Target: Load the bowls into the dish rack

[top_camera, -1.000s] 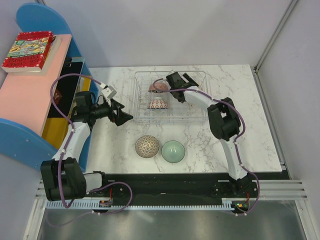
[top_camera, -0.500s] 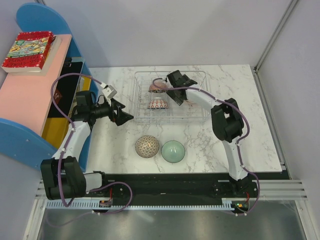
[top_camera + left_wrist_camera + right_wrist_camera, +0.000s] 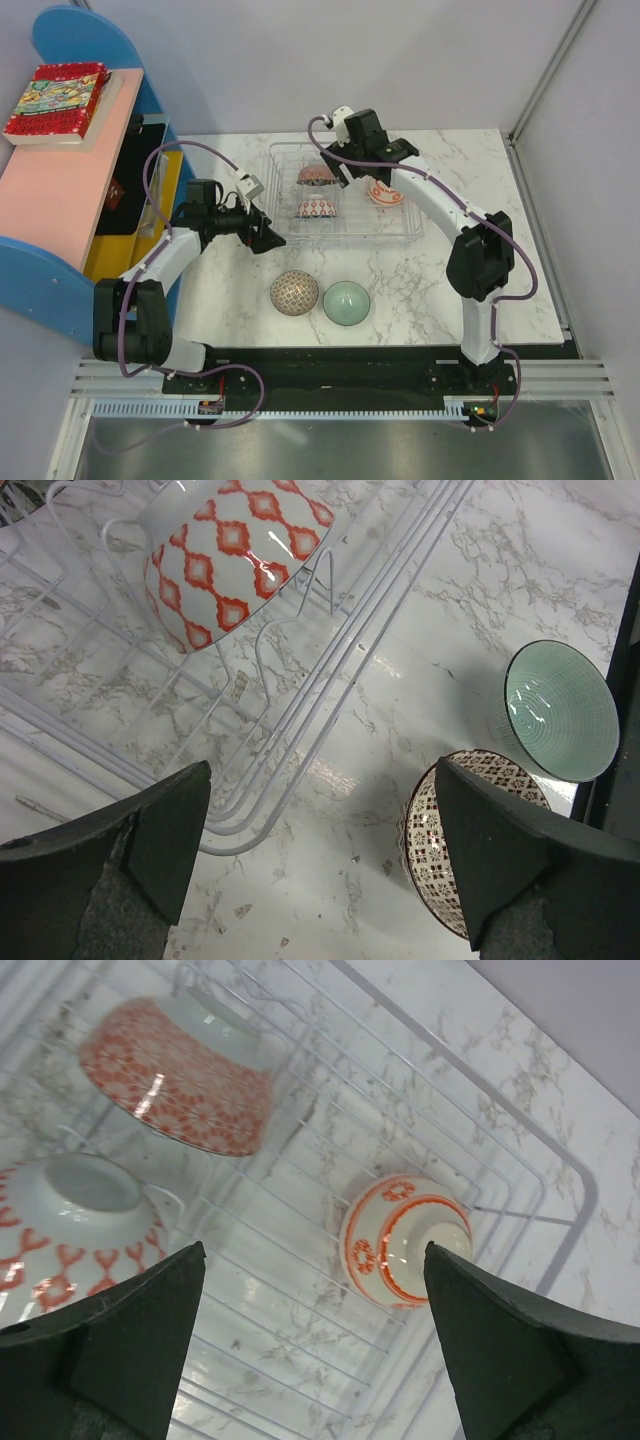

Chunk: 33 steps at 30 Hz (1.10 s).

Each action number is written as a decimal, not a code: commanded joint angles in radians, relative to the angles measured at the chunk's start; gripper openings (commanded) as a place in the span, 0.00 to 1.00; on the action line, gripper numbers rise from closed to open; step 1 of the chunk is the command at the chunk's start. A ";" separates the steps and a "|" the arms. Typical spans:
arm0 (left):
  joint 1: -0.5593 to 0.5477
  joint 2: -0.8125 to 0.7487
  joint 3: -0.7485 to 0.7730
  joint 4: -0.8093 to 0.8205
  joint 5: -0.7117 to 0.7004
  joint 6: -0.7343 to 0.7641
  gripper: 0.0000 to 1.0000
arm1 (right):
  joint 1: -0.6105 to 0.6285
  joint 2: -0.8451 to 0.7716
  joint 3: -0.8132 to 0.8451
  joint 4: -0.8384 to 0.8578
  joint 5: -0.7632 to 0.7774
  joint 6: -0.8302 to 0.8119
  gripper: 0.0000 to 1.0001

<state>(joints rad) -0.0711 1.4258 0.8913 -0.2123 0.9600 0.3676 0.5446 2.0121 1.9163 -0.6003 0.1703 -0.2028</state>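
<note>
The clear dish rack (image 3: 370, 238) holds three bowls. An orange-red floral bowl (image 3: 317, 175) and a white bowl with red diamonds (image 3: 315, 209) sit on the left, and a white orange-ringed bowl (image 3: 385, 192) lies tipped on the right. A beige lattice bowl (image 3: 294, 292) and a mint-green bowl (image 3: 346, 301) stand on the marble in front. My left gripper (image 3: 268, 238) hovers open and empty at the rack's front left corner, with the lattice bowl (image 3: 430, 840) by its right finger. My right gripper (image 3: 352, 168) hangs open above the rack, the ringed bowl (image 3: 400, 1240) below it.
A blue and pink shelf unit (image 3: 60, 200) stands along the table's left side with a red patterned book (image 3: 55, 100) on top. Grey walls close in the back and right. The rack's wire edge (image 3: 300, 710) runs across the left wrist view.
My right gripper has opened fully and lifted up and back out of the rack, leaving the orange-ringed bowl inside. My left arm has swung right, toward the rack's front corner.
</note>
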 commanded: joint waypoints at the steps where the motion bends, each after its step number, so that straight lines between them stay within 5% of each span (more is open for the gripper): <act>1: -0.012 0.015 0.031 0.013 -0.026 0.042 1.00 | 0.038 0.006 0.058 -0.001 -0.124 0.071 0.98; 11: -0.012 -0.013 0.008 0.014 -0.027 0.040 1.00 | 0.094 0.145 0.148 -0.023 -0.143 0.106 0.97; 33: -0.013 -0.045 -0.005 0.016 -0.015 0.037 1.00 | 0.126 0.174 0.006 0.014 0.060 0.048 0.97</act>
<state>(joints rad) -0.0811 1.4158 0.8906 -0.2104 0.9413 0.3756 0.6708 2.1757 1.9549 -0.4904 0.1574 -0.1230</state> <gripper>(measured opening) 0.994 0.967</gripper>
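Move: From the right gripper, the red-diamond bowl leaning in the dish rack lies about 8 cm to the left, 4 cm back and some 12 cm below. The red-flower bowl is about 9 cm left and 4 cm ahead, equally low; the orange bowl is about 9 cm right, 1 cm ahead and 14 cm below. From the left gripper, the diamond bowl is some 12 cm right, 10 cm ahead and 8 cm lower. Swing the empty right gripper left over the rack, about 8.5 cm, away from the orange bowl, then sink roughly 6 cm towards the upper side of the red-diamond bowl, just short of the red-flower bowl. Keep the fingers wide open; ease to a stop with the left-hand finger against the diamond bowl near its foot. ##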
